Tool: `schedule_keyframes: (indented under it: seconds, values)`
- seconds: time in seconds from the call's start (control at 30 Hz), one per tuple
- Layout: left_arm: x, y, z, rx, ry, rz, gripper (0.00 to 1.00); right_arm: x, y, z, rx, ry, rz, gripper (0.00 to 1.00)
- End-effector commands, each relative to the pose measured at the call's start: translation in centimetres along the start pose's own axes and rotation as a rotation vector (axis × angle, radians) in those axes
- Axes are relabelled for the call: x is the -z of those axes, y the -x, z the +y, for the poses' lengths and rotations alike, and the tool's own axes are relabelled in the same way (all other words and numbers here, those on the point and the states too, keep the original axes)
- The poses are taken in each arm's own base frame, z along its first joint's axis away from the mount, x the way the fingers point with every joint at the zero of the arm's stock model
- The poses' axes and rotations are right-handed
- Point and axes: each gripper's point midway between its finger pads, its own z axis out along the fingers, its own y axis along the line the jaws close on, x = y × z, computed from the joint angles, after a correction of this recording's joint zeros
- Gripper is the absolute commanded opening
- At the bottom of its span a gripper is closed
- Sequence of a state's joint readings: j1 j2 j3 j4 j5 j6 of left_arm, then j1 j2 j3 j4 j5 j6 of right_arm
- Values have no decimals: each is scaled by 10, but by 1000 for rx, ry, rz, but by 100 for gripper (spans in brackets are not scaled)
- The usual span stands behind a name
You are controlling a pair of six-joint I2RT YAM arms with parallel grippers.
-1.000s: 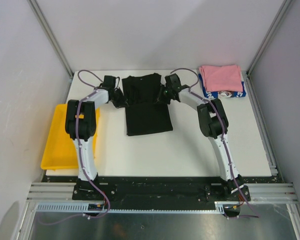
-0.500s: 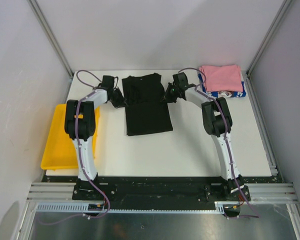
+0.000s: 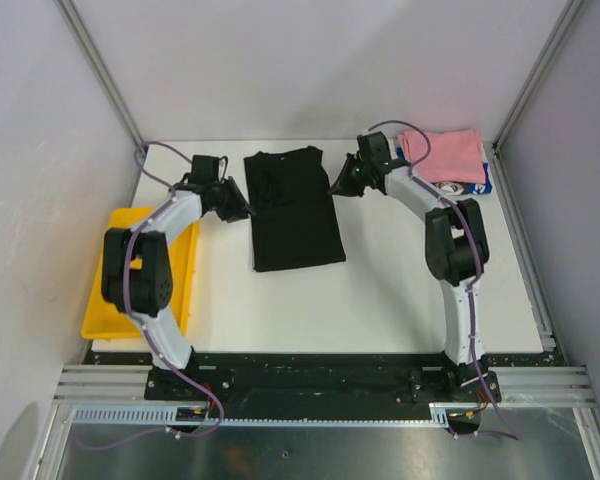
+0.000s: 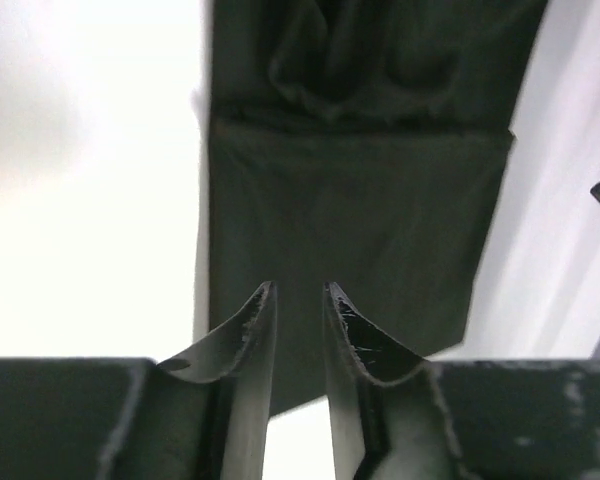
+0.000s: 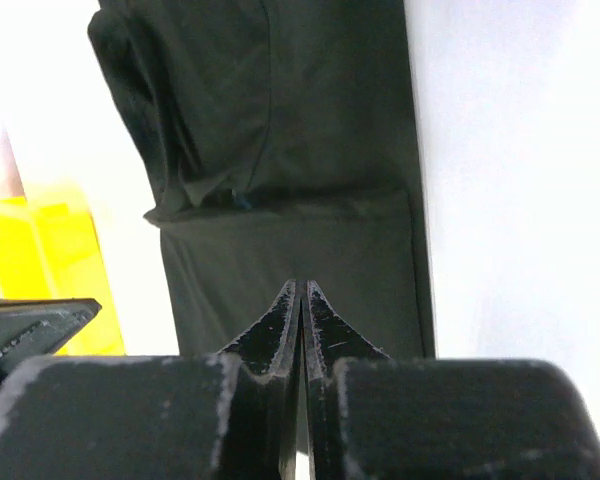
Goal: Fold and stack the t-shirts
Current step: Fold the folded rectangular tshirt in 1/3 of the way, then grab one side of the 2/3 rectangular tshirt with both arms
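Observation:
The black t-shirt [image 3: 293, 208] lies folded into a long rectangle at the table's middle back; its print is hidden. In the left wrist view the black cloth [image 4: 360, 210] spreads under and ahead of my left gripper [image 4: 300, 290], which is open a little with nothing between its fingers. My left gripper [image 3: 235, 205] sits just off the shirt's left edge. Off the upper right edge is my right gripper [image 3: 338, 188], shut and empty [image 5: 301, 285] above the black t-shirt [image 5: 290, 130]. A folded pink t-shirt [image 3: 442, 155] rests on a blue-and-white one [image 3: 472, 188] at the back right.
A yellow plastic tray [image 3: 110, 290] sits at the table's left edge, under the left arm's elbow; it also shows as the yellow tray [image 5: 50, 270] in the right wrist view. Grey walls and metal rails enclose the table on three sides.
My left gripper has opened and let go of the black t-shirt's left edge, and its elbow swung left. The right gripper drew back from the shirt toward the upper right, still shut.

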State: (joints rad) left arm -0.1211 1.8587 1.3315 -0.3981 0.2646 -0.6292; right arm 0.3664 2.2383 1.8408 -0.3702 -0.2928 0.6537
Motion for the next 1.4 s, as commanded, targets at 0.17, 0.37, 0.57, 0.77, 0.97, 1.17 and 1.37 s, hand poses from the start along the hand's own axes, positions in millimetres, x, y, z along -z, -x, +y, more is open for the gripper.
schedule_keyframes:
  seconds: [0.17,0.37,0.57,0.77,0.97,1.17,1.37]
  values:
    - [43,-80,-13,-56,-36,46,5,62,-67,11,-38,55,79,4]
    - [30,-118,7,-26,-2,118,0,63,-116,-4,-29,17,153,3]
    - [20,-134,30,-7,55,138,0,54,-148,-27,-56,-26,215,1]
    - [12,-149,51,3,112,168,0,56,-159,-52,-97,-65,221,1]
    - [16,-150,54,4,116,162,0,69,-157,-65,-117,-83,206,1]
    - [28,-138,37,-14,48,129,0,85,-144,-64,-84,-102,155,14]
    - [46,-133,24,-19,-12,106,2,84,-143,-71,-56,-140,136,28]
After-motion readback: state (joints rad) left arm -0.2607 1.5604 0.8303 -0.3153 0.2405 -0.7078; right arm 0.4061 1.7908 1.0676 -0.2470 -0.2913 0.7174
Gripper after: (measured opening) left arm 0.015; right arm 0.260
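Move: The folded shirt's near-left corner lies about 14 cm back from the left hand, 2 cm to its right and 8 cm below; the yellow bin's middle is roughly 31 cm to the left of that corner, level with it. For the right hand, the near-right corner is some 17 cm back, 4 cm to its right and 8 cm below. The crosswise fold edge's middle lies about 11 cm to the right hand's left and 1 cm back; the pink shirt is 30 cm to its right and 11 cm ahead. Both arms draw back along the shirt's two sides towards its near corners, the left about 14 cm and the right about 17 cm, each drifting a few centimetres to the right, hopping up 2 to 3 cm first and then sinking until the tips are low by the near edge, with the fingers tipping some 10 to 15 degrees steeper. The left fingers shut early on the way and stay shut, while the right ones stay nearly shut, slide a few centimetres to the right when low and then part beside the corner, both hands finally lifting by about 2 cm. ##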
